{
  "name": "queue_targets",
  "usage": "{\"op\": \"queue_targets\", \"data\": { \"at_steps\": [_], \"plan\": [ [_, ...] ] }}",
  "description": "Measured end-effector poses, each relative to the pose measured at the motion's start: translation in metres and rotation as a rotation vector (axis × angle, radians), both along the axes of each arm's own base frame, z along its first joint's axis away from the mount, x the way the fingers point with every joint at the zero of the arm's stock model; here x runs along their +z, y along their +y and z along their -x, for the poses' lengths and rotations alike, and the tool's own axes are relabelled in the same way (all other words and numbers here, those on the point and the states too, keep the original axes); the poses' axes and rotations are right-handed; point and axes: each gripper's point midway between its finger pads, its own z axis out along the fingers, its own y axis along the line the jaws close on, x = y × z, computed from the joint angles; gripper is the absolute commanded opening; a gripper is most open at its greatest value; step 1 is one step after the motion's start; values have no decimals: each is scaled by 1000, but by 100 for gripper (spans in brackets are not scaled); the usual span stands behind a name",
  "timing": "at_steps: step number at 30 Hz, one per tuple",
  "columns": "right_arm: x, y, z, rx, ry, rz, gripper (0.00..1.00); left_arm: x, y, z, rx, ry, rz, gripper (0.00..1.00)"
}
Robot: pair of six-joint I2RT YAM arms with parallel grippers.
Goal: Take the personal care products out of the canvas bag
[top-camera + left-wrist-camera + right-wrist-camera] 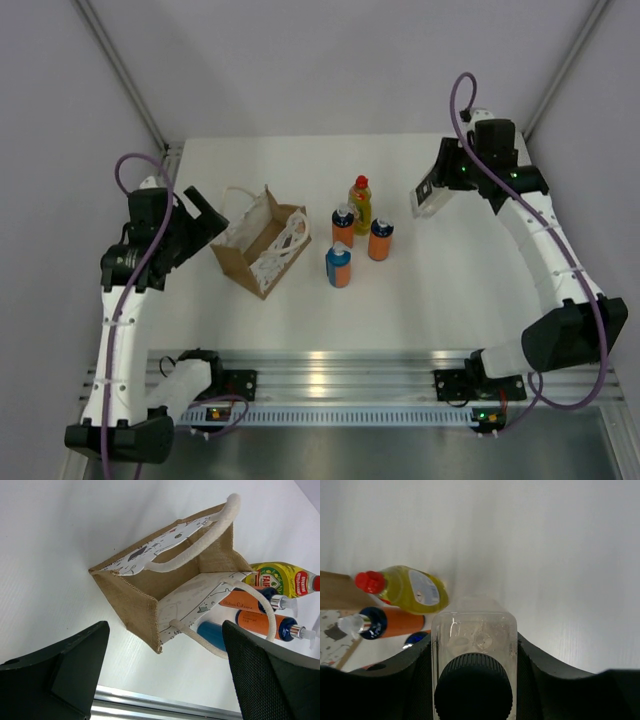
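The canvas bag [262, 243] stands left of centre; in the left wrist view the canvas bag [165, 580] shows its open mouth with nothing visible inside. My left gripper [203, 218] [165, 645] is open just left of it, nothing between the fingers. Right of the bag stand a yellow red-capped bottle [360, 203] [280, 579] [412, 587] and three orange-and-blue bottles [343, 227] [380, 240] [339, 265]. My right gripper [432, 192] [474, 647] is shut on a flat whitish bottle [472, 630] with a dark round cap, held above the table at the back right.
The aluminium rail [330, 365] with both arm bases runs along the near edge. Grey walls close in the white table [450, 290] at the back and both sides.
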Motion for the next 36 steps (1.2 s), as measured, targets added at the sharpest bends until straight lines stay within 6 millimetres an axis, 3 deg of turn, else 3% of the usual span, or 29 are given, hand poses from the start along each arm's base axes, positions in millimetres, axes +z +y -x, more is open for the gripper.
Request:
{"op": "queue_targets", "data": {
  "at_steps": [5, 10, 18, 20, 23, 27, 31, 34, 36],
  "plan": [
    [-56, -21, 10, -35, 83, 124, 0, 20, 6, 6, -19, -45, -57, 98],
    [-97, -31, 23, -40, 139, 197, 0, 19, 13, 10, -14, -33, -106, 98],
    [-122, -28, 32, -11, 163, 261, 1, 15, 23, 21, 0, -7, -158, 98],
    [-123, -27, 30, -14, 159, 262, 8, 14, 26, 24, 7, -3, -175, 98],
    [-127, -27, 25, -17, 158, 264, 26, 13, 30, 27, 17, 1, -198, 98],
    [-138, -26, 22, -18, 183, 263, 39, 14, 33, 28, 23, 3, -216, 98],
    [-138, -24, 16, -19, 176, 261, 50, 12, 35, 29, 20, 10, -230, 98],
    [-136, -22, 14, -16, 170, 252, 72, 12, 36, 29, 22, 11, -234, 98],
    [-130, -20, 9, -16, 151, 242, 75, 12, 36, 30, 20, 12, -235, 98]
  ]
}}
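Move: Still gripped in the right hand, the clear bottle is bound for bare table roughly 25 cm below, 2 cm nearer the base and 2 cm to the right. The nearest orange bottle stands about 11 cm left and 5 cm back from that hand, the yellow bottle 16 cm left and 3 cm farther out, the other orange bottle 20 cm left and 1 cm back. From the left hand the spot is some 45 cm right and 12 cm ahead. Lowering the clear bottle steeply onto the open table right of the other bottles, the right hand sinks about 14 cm, first easing back and slightly right, then creeping forward again, while the wrist rolls left side down and tips some 10 degrees steeper. The fingers then open and let go of the bottle. The empty left hand drifts about 4 cm left and 3 cm back, away from the bag, rolling left side up. ##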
